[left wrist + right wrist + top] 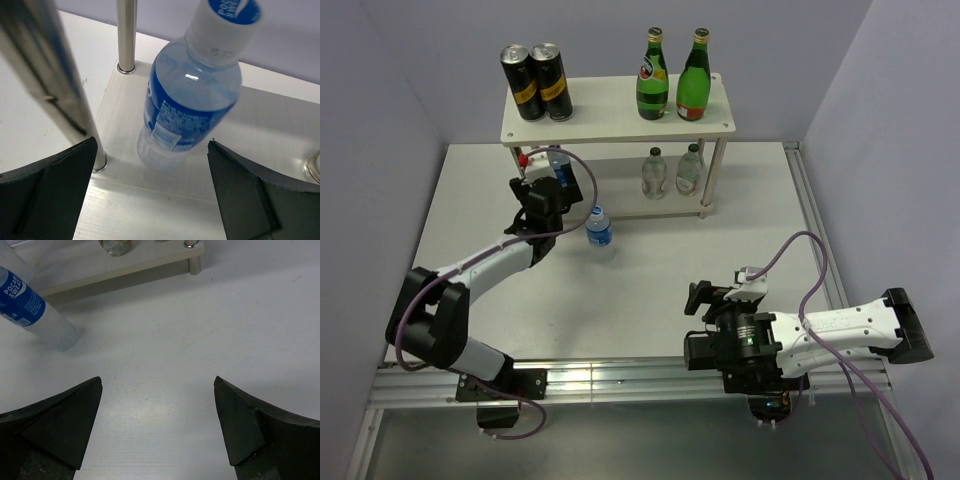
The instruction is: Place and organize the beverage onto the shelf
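The cream-white shelf (620, 125) stands at the back. Its top board holds two black cans (537, 82) and two green bottles (672, 75). Its lower board (250, 120) holds two clear bottles (670, 172) on the right and a blue-labelled water bottle (187, 100) at the left end (558, 165). My left gripper (151, 146) is open at that bottle, its fingers apart from it on both sides; it also shows from above (552, 182). A second blue-labelled bottle (601, 228) stands on the table before the shelf, also in the right wrist view (30, 310). My right gripper (157, 382) is open and empty, over the table (715, 293).
Two shelf legs (126, 35) stand close on the left of my left gripper's fingers, the nearer one (50, 75) right beside the left finger. Walls close the table at the back and both sides. A metal rail (820, 240) runs along the right edge.
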You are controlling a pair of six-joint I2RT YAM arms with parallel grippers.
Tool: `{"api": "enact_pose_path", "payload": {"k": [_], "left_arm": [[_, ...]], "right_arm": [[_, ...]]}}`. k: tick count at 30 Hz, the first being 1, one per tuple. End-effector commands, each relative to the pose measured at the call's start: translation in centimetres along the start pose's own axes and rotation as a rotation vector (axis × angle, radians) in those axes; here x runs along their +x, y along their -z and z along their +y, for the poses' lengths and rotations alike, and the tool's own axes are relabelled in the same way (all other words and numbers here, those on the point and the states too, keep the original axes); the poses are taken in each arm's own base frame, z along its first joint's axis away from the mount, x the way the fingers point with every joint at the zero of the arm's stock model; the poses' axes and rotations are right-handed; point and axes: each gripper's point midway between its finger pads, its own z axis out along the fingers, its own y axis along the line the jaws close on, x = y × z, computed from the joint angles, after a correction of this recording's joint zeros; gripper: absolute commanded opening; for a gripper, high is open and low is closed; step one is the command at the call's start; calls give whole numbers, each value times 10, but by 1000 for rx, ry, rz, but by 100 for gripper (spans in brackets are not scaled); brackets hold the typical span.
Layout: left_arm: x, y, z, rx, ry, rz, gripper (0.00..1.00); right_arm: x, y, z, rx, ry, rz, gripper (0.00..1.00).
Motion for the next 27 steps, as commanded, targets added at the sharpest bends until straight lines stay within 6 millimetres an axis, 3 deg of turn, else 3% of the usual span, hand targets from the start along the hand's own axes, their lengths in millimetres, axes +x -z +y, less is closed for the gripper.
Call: {"api": "enact_pose_path", "payload": {"k": [1,5,6,8,9,10,11,12,13,15,16,18,19,21,22,27], "left_arm": [[-15,21,2,-3,31,-26,99],[-4,42,12,-17,33,-8,99],[-13,51,15,-15,61,-27,99],[-5,64,20,-10,63,-12,99],[-16,74,21,7,97,-37,99],[-6,83,22,21,85,-16,99],[-15,93,24,36,112,-37,99],[-11,99,24,48,125,-30,99],[2,107,24,66,110,-7,99],[4,121,26,83,144,-9,99],[18,128,24,102,134,14,98],[24,139,22,136,155,25,99],[39,145,16,181,139,57,99],[49,152,4,255,141,68,98],[66,156,-2,296,122,102,98],[104,153,-27,365,69,163,98]], "right_arm": [[-10,0,4,-14,-31,-47,100],[-10,0,3,-10,-30,-48,100],[-10,0,3,-11,-30,-48,100],[-10,0,3,-11,-27,-48,100],[-10,0,4,-11,-28,-48,100],[-9,0,4,-12,-26,-48,100],[-10,0,4,-12,-28,-48,100],[-10,0,5,-13,-27,-49,100],[-9,0,4,-10,-20,-48,100],[-8,0,4,-9,-23,-49,100],[-7,0,5,-7,-18,-49,100],[-5,-1,4,-5,-15,-51,100],[-5,-1,4,-4,-12,-53,100],[-4,-2,4,-4,-14,-57,100],[-4,-2,5,-3,-9,-59,100],[-4,-2,4,-2,-11,-61,100]]}}
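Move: The left gripper, empty and open, goes next for the blue-label bottle still on the table, about 7 cm back and 11 cm to its right, centred roughly 8 cm lower. The bottle just shelved stands some 5 cm ahead and 2 cm right, a little below; the shelf's front left post is about 2 cm ahead and 5 cm left. From the right gripper, the table bottle lies roughly 20 cm ahead and 23 cm left, 6 cm lower. Draw the open left gripper straight back from the shelved bottle and out of the shelf, about 16 cm, rising slightly at first. Over the last third, veer right by some 5 cm, sink quickly and swing the wrist about 15 degrees clockwise, ending on the near side of the table bottle with the fingers wide open and touching nothing. ##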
